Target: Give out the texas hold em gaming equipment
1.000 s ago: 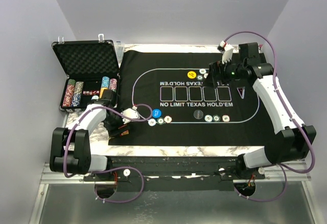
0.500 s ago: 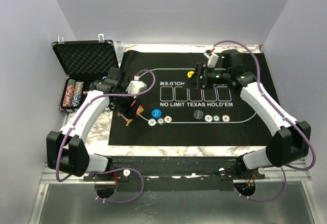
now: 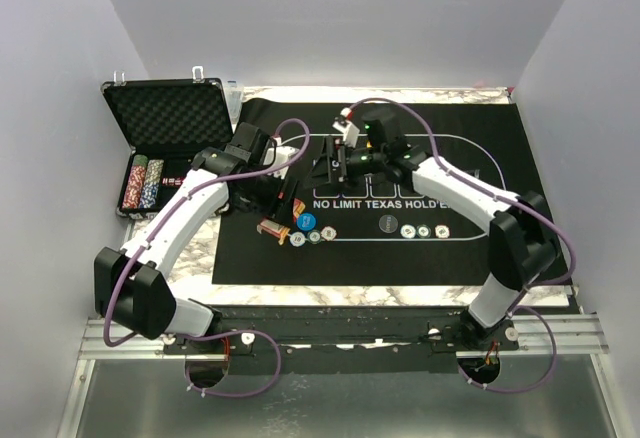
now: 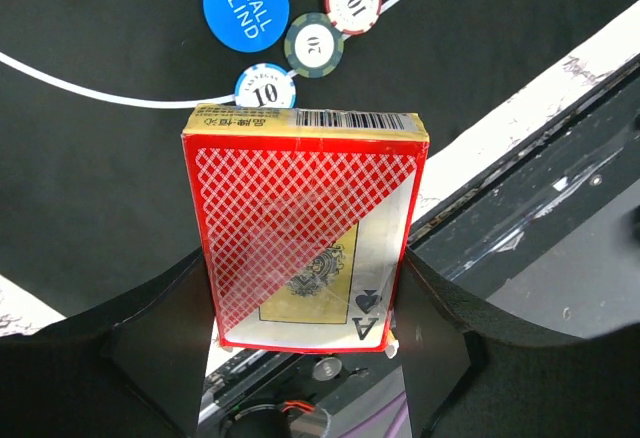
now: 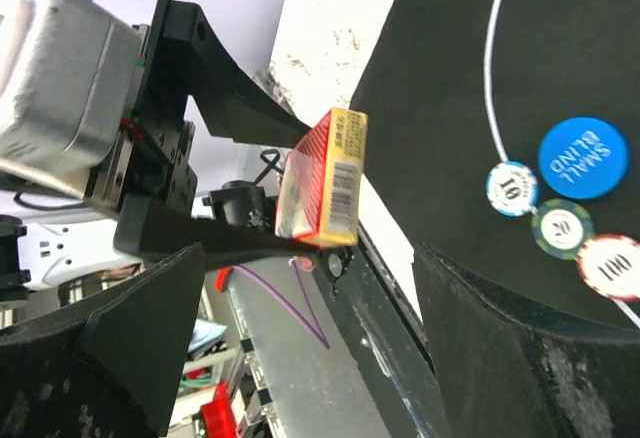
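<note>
My left gripper (image 4: 305, 270) is shut on the red-orange card box (image 4: 305, 228), clamping its lower sides; the box shows a red diamond pattern and an ace of spades. From above, the box (image 3: 276, 226) hangs over the left end of the mat beside the left gripper (image 3: 268, 208). Just past it lie the blue SMALL BLIND disc (image 4: 246, 4) and three striped chips (image 4: 314, 44). My right gripper (image 3: 331, 165) stands open over the mat's middle, facing the box (image 5: 325, 178), with nothing between its fingers (image 5: 160, 328).
The open black case (image 3: 170, 118) stands at the far left with rows of chips (image 3: 145, 183) in it. On the black felt mat (image 3: 480, 248) lie a black disc (image 3: 388, 223) and three more chips (image 3: 424, 231). The table's marble edge (image 3: 380, 296) runs along the front.
My left arm has carried the card box a little rightward over the mat's left end, toward the chips. The right arm has swung left from the far right to the middle, its jaws slightly narrower.
</note>
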Controlling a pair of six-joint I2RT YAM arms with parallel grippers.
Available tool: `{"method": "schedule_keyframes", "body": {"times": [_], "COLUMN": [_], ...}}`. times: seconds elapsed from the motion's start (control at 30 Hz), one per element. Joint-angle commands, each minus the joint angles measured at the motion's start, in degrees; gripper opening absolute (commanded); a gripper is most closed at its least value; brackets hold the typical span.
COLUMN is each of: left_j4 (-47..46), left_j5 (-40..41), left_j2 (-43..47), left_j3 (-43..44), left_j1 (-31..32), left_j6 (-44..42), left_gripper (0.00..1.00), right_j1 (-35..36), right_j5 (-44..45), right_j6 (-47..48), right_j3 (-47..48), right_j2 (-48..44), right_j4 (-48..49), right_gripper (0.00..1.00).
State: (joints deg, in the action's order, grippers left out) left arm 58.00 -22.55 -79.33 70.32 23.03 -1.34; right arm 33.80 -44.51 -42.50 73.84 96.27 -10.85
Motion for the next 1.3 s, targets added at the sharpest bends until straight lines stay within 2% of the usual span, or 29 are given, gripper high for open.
{"method": "schedule_keyframes", "body": {"times": [0.0, 0.27, 0.5, 0.6, 0.73, 0.77, 0.8, 0.83, 0.93, 0.97, 1.0, 1.1, 1.13, 1.27], "left_j4": [-0.9, -2.1, -3.1, -3.5, -4.0, -4.2, -4.3, -4.3, -4.2, -4.4, -5.0, -7.4, -7.6, -7.8], "left_j5": [-0.6, -0.6, 1.5, -0.1, -0.9, -1.3, -2.2, -4.2, -10.1, -11.1, -13.1, -21.2, -23.4, -24.6], "left_j2": [-0.8, -1.2, -2.5, -3.1, -3.6, -3.6, -3.7, -3.7, -2.0, -0.6, 1.4, 8.0, 10.5, 18.3], "left_j3": [3.3, 4.8, 6.4, 7.1, 7.3, 7.3, 7.3, 7.3, 7.2, 6.5, 5.4, 1.9, 0.7, -4.7], "left_j1": [0.7, 0.7, 0.6, 0.2, -0.1, -0.4, -0.7, -1.1, -2.2, -3.0, -3.8, -8.4, -10.2, -14.9], "left_j6": [5.2, 7.5, 9.0, 9.9, 10.9, 11.2, 11.3, 11.2, 8.4, 7.7, 6.9, 0.8, -3.6, -19.6], "left_gripper": [0.07, 0.07, 0.07, 0.07, 0.07, 0.07, 0.11, 0.21, 0.68, 0.86, 0.98, 0.98, 0.99, 0.98], "right_j1": [2.7, 3.7, 5.3, 5.9, 6.1, 6.1, 6.1, 6.1, 6.0, 5.9, 5.9, 5.6, 5.4, 5.1], "right_j5": [-1.9, -1.4, -4.1, -5.3, -5.8, -6.1, -6.4, -6.5, -8.1, -9.5, -10.9, -15.6, -17.4, -28.3], "right_j6": [-5.7, -9.1, -13.3, -14.6, -14.9, -14.8, -14.6, -14.6, -14.0, -13.8, -13.6, -12.7, -13.1, -13.2], "right_j3": [4.1, 6.1, 5.3, 5.5, 4.4, 4.3, 4.3, 4.2, 4.0, 3.7, 3.2, 1.5, 0.7, -1.3], "right_j2": [4.6, 8.9, 11.2, 12.0, 11.8, 11.7, 11.7, 11.7, 11.5, 11.4, 11.1, 9.9, 9.6, 8.6], "right_j4": [5.3, 3.2, 7.6, 8.3, 8.0, 8.1, 8.2, 8.2, 9.4, 10.2, 11.1, 13.8, 15.0, 22.0], "right_gripper": [0.86, 0.70, 0.65, 0.63, 0.49, 0.40, 0.32, 0.22, 0.01, 0.01, 0.01, 0.01, 0.01, 0.01]}}
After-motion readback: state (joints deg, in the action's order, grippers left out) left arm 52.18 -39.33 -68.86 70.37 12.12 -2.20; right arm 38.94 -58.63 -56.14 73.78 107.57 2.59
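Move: The card box is already in the left hand's fingers, its middle some 2 cm right and 3 cm below them. From the right hand it lies about 10 cm left, 4 cm back and 6 cm lower. On the mat 15 cm below the left hand, the small blind button is about 6 cm ahead and 7 cm right, the 10 chip 1 cm ahead and 5 cm right. Reaching some 5 cm left, the right hand pinches the card box; the left opens and rises 8 cm. ##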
